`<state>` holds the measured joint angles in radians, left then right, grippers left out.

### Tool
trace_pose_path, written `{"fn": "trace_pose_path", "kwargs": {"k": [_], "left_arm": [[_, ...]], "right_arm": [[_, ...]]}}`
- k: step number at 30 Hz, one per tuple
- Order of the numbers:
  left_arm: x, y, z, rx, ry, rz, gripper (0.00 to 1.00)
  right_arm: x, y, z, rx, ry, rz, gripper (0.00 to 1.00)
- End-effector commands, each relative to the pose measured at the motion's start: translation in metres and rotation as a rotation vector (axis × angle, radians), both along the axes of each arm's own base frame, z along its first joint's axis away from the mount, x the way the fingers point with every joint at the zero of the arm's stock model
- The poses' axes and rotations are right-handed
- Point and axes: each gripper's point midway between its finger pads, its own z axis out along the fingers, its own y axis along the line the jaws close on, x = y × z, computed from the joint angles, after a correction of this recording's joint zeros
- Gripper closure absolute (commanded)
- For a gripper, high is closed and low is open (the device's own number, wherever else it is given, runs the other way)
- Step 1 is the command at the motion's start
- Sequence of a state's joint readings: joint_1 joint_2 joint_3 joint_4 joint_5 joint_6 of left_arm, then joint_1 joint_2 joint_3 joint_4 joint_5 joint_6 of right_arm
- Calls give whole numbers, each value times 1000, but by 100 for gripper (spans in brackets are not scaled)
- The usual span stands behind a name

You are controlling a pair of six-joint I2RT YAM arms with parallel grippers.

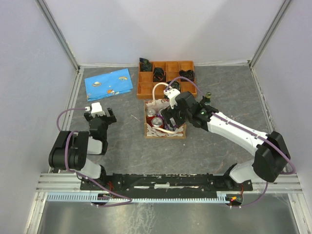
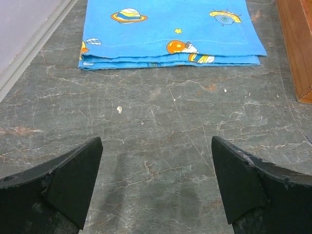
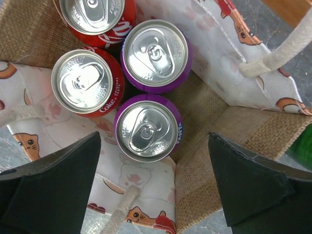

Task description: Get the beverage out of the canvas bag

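The canvas bag (image 1: 165,131) stands open on the table, cream with red cat prints and a tan burlap inside (image 3: 204,105). In it stand beverage cans, tops up: two red Coke cans (image 3: 87,83) and two purple Fanta cans (image 3: 146,129). My right gripper (image 3: 153,168) hangs open over the bag's near wall, just short of the nearer purple can, with nothing between its fingers (image 3: 53,190). In the top view my right gripper (image 1: 169,117) sits over the bag. My left gripper (image 2: 156,175) (image 1: 100,117) is open above bare table, far left of the bag.
An orange compartment tray (image 1: 145,89) with dark parts stands just behind the bag. A folded blue space-print cloth (image 2: 170,29) lies at the back left. A green bottle (image 1: 208,97) stands right of the bag. A rope handle (image 3: 278,56) arches over the bag's back side.
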<state>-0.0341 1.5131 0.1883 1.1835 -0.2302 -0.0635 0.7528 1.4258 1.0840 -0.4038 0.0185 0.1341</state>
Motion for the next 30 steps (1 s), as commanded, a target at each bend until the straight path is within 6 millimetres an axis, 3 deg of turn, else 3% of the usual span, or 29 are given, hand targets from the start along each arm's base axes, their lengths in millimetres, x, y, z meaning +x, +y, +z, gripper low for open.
{"fn": "trace_pose_path", "kwargs": {"k": [1,25,27,30], "left_arm": [[9,2,16,4,-57,10,1],[9,2,16,3,-58,11,1],[9,2,16,3,-57,12,1],[9,2,16,3,-58,10,1]], "right_arm": [[-8,1,-10,-24,49,16,1],[2,-1,-69,-152,133,-22,2],[2,-1,-70,-154,136,-19,16],[1,0,-71,-160,144,-9,52]]}}
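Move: The right hand hangs open over the canvas bag. The front purple can lies about 8 cm below it, some 1 cm ahead and 1 cm left. The back purple can stands about 5 cm farther out and 3 cm left of that can, and the front red can some 7 cm to its left and 1 cm farther out. The green bottle stands outside, about 11 cm ahead and 18 cm right of the hand. From the left hand, the front purple can is roughly 37 cm right and 5 cm back. Down into the bag goes the right hand, almost straight, about 5 cm, tipping its fingers slightly more downward and bringing them either side of the front purple can's upper body. It eases to a stop there, and only then do the wide-open fingers close partway and pinch the can just below its rim. ##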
